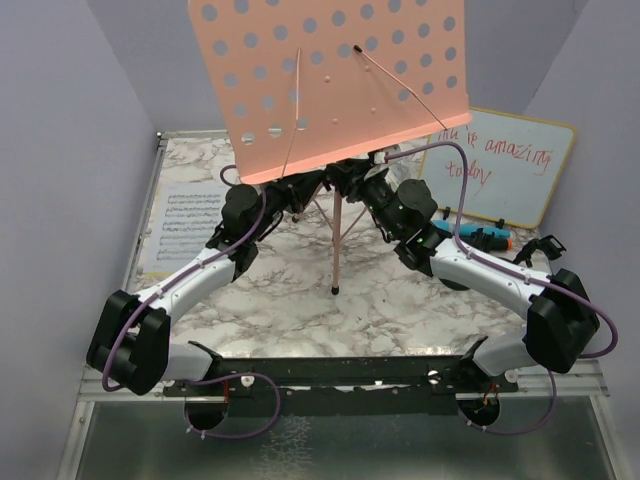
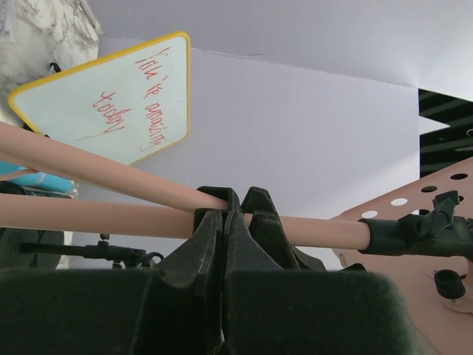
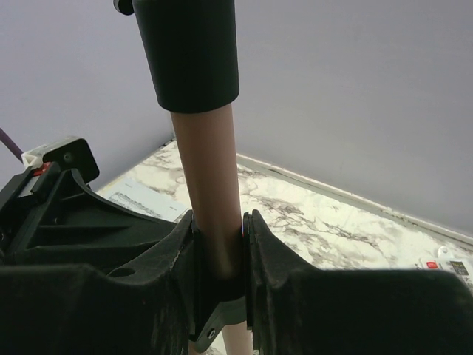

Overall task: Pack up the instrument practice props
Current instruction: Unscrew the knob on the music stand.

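The pink perforated music rack (image 1: 330, 80) stands mid-table on thin tripod legs (image 1: 337, 240). Under its desk my right gripper (image 1: 365, 192) is shut on the pink pole (image 3: 211, 170), just below a black collar (image 3: 188, 52); the jaws press both sides of it (image 3: 219, 222). My left gripper (image 1: 290, 192) sits at the leg hub with its jaws shut (image 2: 235, 203). No gap shows between them; one pink leg (image 2: 111, 166) runs in behind their tips and the pole (image 2: 318, 229) passes behind. Sheet-music pages (image 1: 185, 225) lie at the left. A blue microphone (image 1: 485, 238) lies at the right.
A yellow-framed whiteboard (image 1: 505, 165) with red writing leans on the back right wall. A black mic-pole part (image 1: 545, 245) lies near the right edge beside the blue microphone. Purple walls close in the marble table (image 1: 300, 310) on three sides. A small white item (image 3: 443, 262) lies on the marble.
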`<state>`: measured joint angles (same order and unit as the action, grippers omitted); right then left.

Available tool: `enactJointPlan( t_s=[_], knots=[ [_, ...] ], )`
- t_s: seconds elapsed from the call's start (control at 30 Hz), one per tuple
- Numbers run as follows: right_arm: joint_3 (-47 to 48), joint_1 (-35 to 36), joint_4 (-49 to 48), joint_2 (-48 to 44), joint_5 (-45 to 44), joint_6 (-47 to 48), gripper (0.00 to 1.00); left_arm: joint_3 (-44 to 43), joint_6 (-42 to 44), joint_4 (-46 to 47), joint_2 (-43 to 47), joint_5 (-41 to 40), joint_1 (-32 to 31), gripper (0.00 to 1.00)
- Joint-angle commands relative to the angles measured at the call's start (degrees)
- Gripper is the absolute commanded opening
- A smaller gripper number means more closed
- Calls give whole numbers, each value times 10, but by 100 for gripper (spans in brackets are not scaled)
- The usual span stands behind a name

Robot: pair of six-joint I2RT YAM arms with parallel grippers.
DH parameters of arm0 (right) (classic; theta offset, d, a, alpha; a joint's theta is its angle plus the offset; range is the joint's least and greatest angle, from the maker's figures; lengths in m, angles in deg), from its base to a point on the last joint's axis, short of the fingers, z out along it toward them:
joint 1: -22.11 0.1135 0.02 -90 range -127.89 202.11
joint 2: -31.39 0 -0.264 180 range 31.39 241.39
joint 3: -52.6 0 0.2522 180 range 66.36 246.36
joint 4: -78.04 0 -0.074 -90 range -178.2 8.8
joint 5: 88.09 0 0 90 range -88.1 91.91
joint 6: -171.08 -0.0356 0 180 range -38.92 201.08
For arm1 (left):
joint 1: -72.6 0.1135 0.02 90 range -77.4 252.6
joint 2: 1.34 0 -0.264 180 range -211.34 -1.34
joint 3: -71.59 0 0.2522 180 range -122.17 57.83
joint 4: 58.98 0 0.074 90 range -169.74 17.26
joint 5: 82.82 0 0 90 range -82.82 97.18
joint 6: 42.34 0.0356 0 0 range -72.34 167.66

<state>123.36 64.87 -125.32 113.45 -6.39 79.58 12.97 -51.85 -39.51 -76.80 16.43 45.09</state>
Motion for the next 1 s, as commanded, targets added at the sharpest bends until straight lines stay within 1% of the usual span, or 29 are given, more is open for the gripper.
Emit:
enactJointPlan(
  t_s=[0.0,0.07,0.1,0.17,0.2,0.3,0.4,0.5,0.53,0.57,0.6,0.63,0.67,0.8,0.83,0.9,0.97],
  knots=[
    [-7,-15,82,8,-60,-31,0,38,-11,-45,4,-1,-4,0],
    [-6,-15,83,9,-59,-30,0,36,26,-48,1,-8,-4,2],
    [-7,-15,83,8,-59,-29,0,34,47,-50,4,-15,-4,9],
    [-6,-15,84,8,-57,-27,0,25,99,-62,11,-30,-2,29],
    [-6,-15,85,7,-55,-25,0,18,128,-71,16,-34,-1,37],
    [-8,-15,84,4,-53,-21,0,1,221,-106,40,-52,5,51],
    [-9,-15,82,1,-58,-14,0,4,314,-116,74,-87,9,62],
    [-12,-15,76,1,-55,-3,0,6,455,-119,108,-115,10,71],
    [-13,-15,76,1,-54,0,0,8,506,-119,119,-117,10,76],
    [-13,-15,75,1,-52,2,0,9,575,-118,129,-117,10,80],
    [-15,-15,73,1,-50,5,0,12,611,-118,138,-113,10,84],
    [-16,-15,69,1,-46,7,0,16,683,-117,148,-107,10,86],
    [-18,-15,66,0,-44,10,0,21,733,-114,156,-97,10,89],
    [-22,-15,59,-1,-31,11,0,59,957,-112,194,0,10,91],
    [-23,-15,59,-2,-28,11,0,70,999,-111,203,21,10,92],
    [-26,-15,58,-3,-21,25,0,92,1079,-109,221,57,10,98],
    [-27,-15,57,-4,-18,30,0,102,1126,-102,232,59,10,99]
  ],
)
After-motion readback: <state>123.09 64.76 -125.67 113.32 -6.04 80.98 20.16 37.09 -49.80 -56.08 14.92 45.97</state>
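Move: The left fingers are already shut on the stand's knob, which lies right at the fingertips, perhaps 1 cm ahead. The right fingers grip the post about 3 cm to the right of the left hand, level fore and aft, and 3 cm higher; a black collar sits on the post about 2 cm right and 9 cm above. The near leg's foot is some 9 cm back, 3 cm right and 28 cm below. From the right hand, the knob is roughly 3 cm left and 2 cm down. The left fingers come free of the knob and spread nearly wide. The hand first dips, then rises again and draws left by about 7 cm and back about 4 cm, away from the hub, while rolling some 90 degrees about its fingers, clockwise as seen from behind the hand. The right hand stays put, still gripping the post. ##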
